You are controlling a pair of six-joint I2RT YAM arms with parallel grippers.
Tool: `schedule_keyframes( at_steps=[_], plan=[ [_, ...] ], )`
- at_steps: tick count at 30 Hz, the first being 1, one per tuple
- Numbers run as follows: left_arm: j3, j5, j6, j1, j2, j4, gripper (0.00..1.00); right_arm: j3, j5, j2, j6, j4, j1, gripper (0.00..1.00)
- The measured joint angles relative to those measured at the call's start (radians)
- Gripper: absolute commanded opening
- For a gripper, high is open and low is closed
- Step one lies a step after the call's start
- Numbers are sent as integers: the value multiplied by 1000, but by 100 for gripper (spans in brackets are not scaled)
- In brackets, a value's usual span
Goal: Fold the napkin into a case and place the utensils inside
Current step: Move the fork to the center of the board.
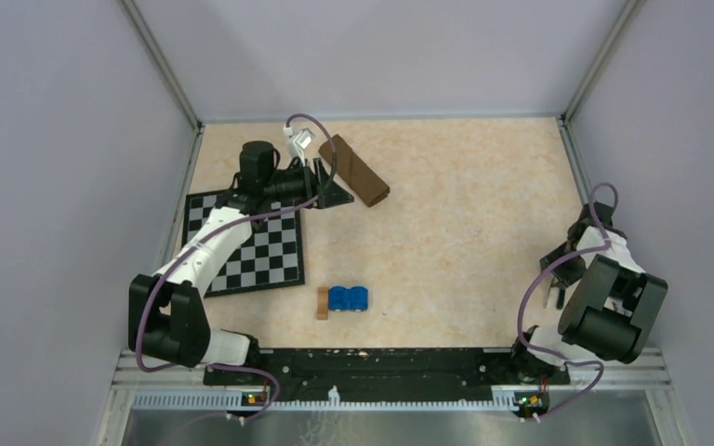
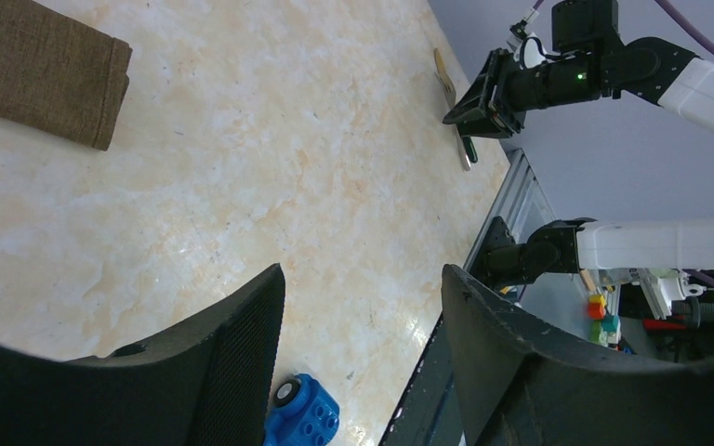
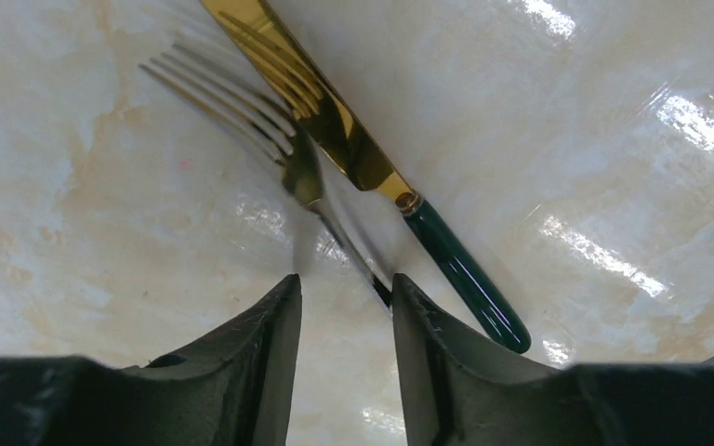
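Note:
The napkin lies folded as a long narrow dark brown case [image 1: 354,170] at the far middle of the table; its end shows in the left wrist view [image 2: 42,70]. My left gripper [image 1: 333,190] hovers just beside it, open [image 2: 363,274] with only bare table between its fingers. At the right edge, my right gripper [image 1: 558,279] is down over the utensils. A silver fork [image 3: 242,102] and a gold knife with a green handle [image 3: 465,269] lie side by side. The right gripper [image 3: 344,283] straddles bare table, jaws apart, with the fork's thin handle running against the right fingertip [image 3: 409,307].
A black-and-white checkered mat [image 1: 270,255] lies under my left arm. A small tan wooden block [image 1: 322,303] and a blue toy car [image 1: 349,298] sit near the front rail [image 1: 381,362]. Grey walls close in the left, back and right sides.

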Motion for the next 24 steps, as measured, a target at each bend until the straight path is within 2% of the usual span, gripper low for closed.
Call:
schedule_keyframes(
  at_steps=[1,7,11,15,20,24],
  plan=[
    [0,0,1,0,-1,0,67,0,2,11,0,6,0,28],
    [3,-2,19,0,-3,-3,67,0,24,33,18,30,24,1],
    [12,-3,37,0,-15,-7,67,0,13,34,84,58,114,0],
    [19,-2,52,2,-30,-6,67,0,-34,39,236,89,236,0],
    [19,6,54,16,-49,2,67,-35,-58,17,584,229,483,0],
    [-11,13,53,52,-103,17,67,-116,29,-24,914,354,662,0]
  ],
)
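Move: The fork is almost under my right hand: its middle is about 3 cm ahead, 1 cm to the right and 1 cm below, and its handle lies between my half-open fingers, nearer one of them. The green-handled knife lies just beside it, its middle some 4 cm ahead of my hand and 3 cm to the right. The folded napkin is far off, roughly 30 cm ahead and 45 cm left. From my left hand the fork lies about 46 cm right, 8 cm back and 22 cm down. I sink my right hand a touch, shut its fingers on the fork's handle, then sweep the pinched fork about 18 cm left and 9 cm forward, low over the table, away from the knife and towards the middle. Speeding up, I tilt the fingertips forward and left, some 30 degrees in all, with a little clockwise turn. My left hand, empty, rises about 3 cm and eases left. ##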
